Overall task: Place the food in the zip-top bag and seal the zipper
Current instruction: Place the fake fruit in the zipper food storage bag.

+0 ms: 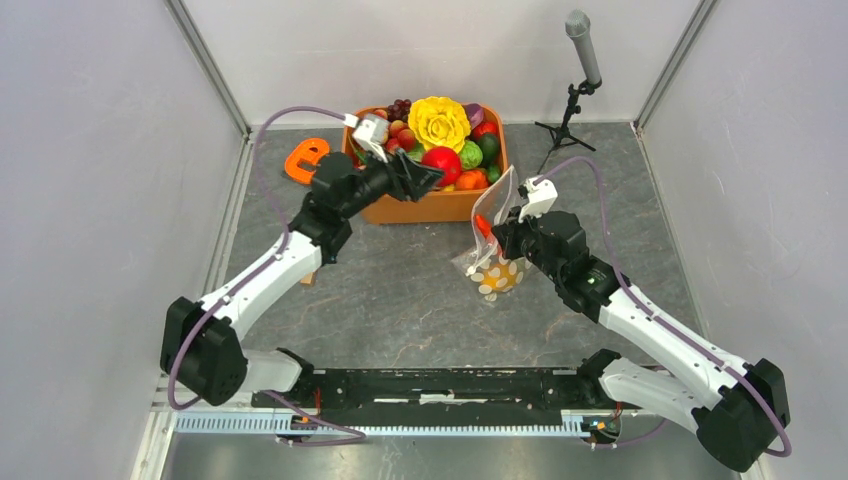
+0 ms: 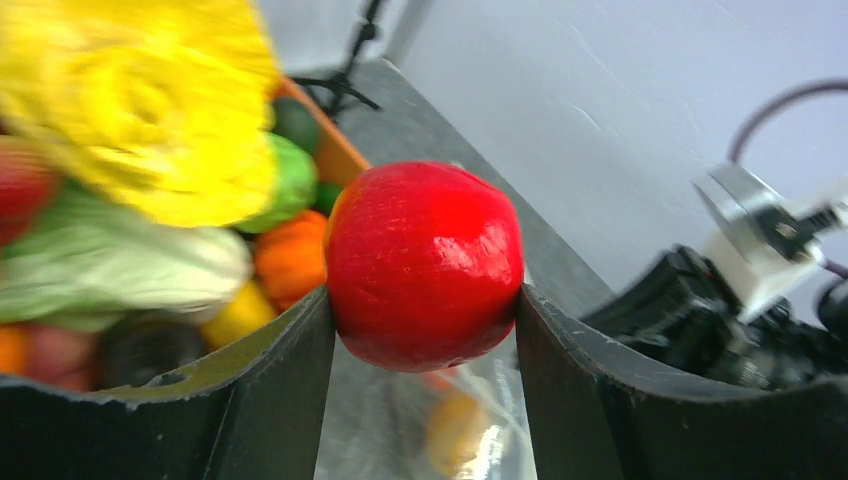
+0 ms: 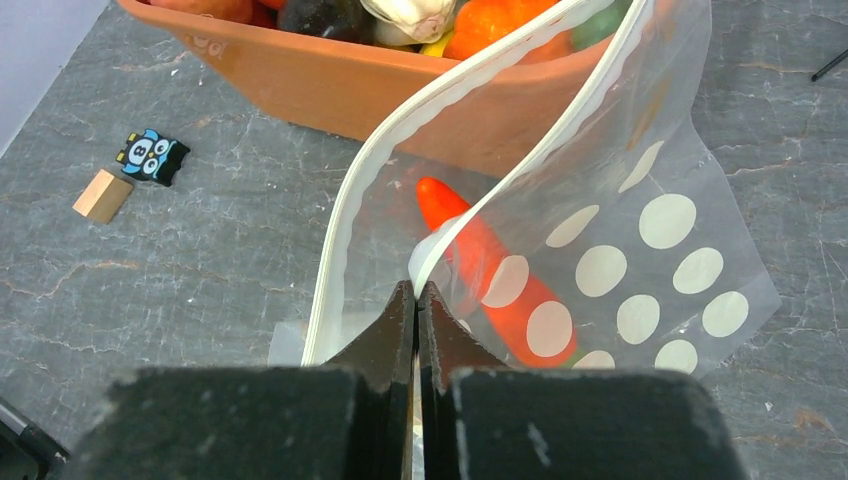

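Observation:
A glossy red round fruit [image 2: 423, 265] sits pinched between the two fingers of my left gripper [image 2: 423, 300], which is shut on it. In the top view the left gripper [image 1: 435, 173] holds this fruit [image 1: 442, 164] over the front of the orange tub [image 1: 430, 208], left of the bag. The zip-top bag [image 1: 495, 250], clear with white dots, hangs with its mouth spread. My right gripper [image 3: 416, 290] is shut on one lip of the whitish zipper [image 3: 400, 135]. A long red-orange piece of food [image 3: 490, 275] lies inside the bag [image 3: 640, 250].
The orange tub [image 3: 330, 85] holds several more toy fruits and a yellow flower-like piece [image 1: 439, 120]. An orange C-shaped piece [image 1: 305, 158] lies left of it. A microphone on a stand [image 1: 583, 45] is at the back right. A small wooden block [image 3: 103, 195] and a penguin tile [image 3: 153, 157] lie on the table.

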`<state>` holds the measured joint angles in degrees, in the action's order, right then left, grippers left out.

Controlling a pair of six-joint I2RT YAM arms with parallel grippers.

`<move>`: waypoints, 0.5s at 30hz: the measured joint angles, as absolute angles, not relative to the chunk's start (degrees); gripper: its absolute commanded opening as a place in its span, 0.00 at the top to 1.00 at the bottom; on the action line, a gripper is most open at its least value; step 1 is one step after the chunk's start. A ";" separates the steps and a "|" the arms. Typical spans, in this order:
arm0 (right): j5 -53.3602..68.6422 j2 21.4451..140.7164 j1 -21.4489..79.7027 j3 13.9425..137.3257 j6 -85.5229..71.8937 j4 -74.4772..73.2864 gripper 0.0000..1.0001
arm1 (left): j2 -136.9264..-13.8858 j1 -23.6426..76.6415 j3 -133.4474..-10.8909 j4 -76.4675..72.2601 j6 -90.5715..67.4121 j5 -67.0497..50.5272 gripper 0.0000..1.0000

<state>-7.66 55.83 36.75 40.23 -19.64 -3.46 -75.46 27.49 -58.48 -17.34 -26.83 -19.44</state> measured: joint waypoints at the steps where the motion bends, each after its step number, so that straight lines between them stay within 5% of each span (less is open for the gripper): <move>1: -7.62 55.83 36.75 40.21 -19.66 -3.40 1.00 | -75.92 29.06 -58.41 -17.76 -26.89 -20.05 0.60; 15: -7.62 53.60 36.75 40.14 -19.73 -3.01 1.00 | -84.40 39.62 -58.96 -21.15 -26.87 -22.72 0.60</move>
<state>-7.62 53.60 36.75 40.14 -19.73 -3.01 -84.40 39.62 -58.96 -21.15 -26.87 -22.72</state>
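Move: Ahead of the right hand, by roughly 5 cm and some 2 cm to its left, the zipper bag's mouth stands open at about fingertip height. From the left hand, which already holds the red fruit, the mouth is about 9 cm back, 12 cm to the right and 10 cm lower; the right gripper is 14 cm back, 13 cm right and 10 cm down. The orange pumpkin in the tub lies level with the left hand, 8 cm right, some 17 cm below. Swinging the red fruit off the tub towards the bag's mouth, the left hand goes about 9 cm right and 5 cm back, turning some 15 degrees clockwise, and sinks about 5 cm, mostly once the backward travel has ended. Its fingers keep their hold. The right hand keeps pinching the bag's edge and eases up a little over 1 cm late on. ##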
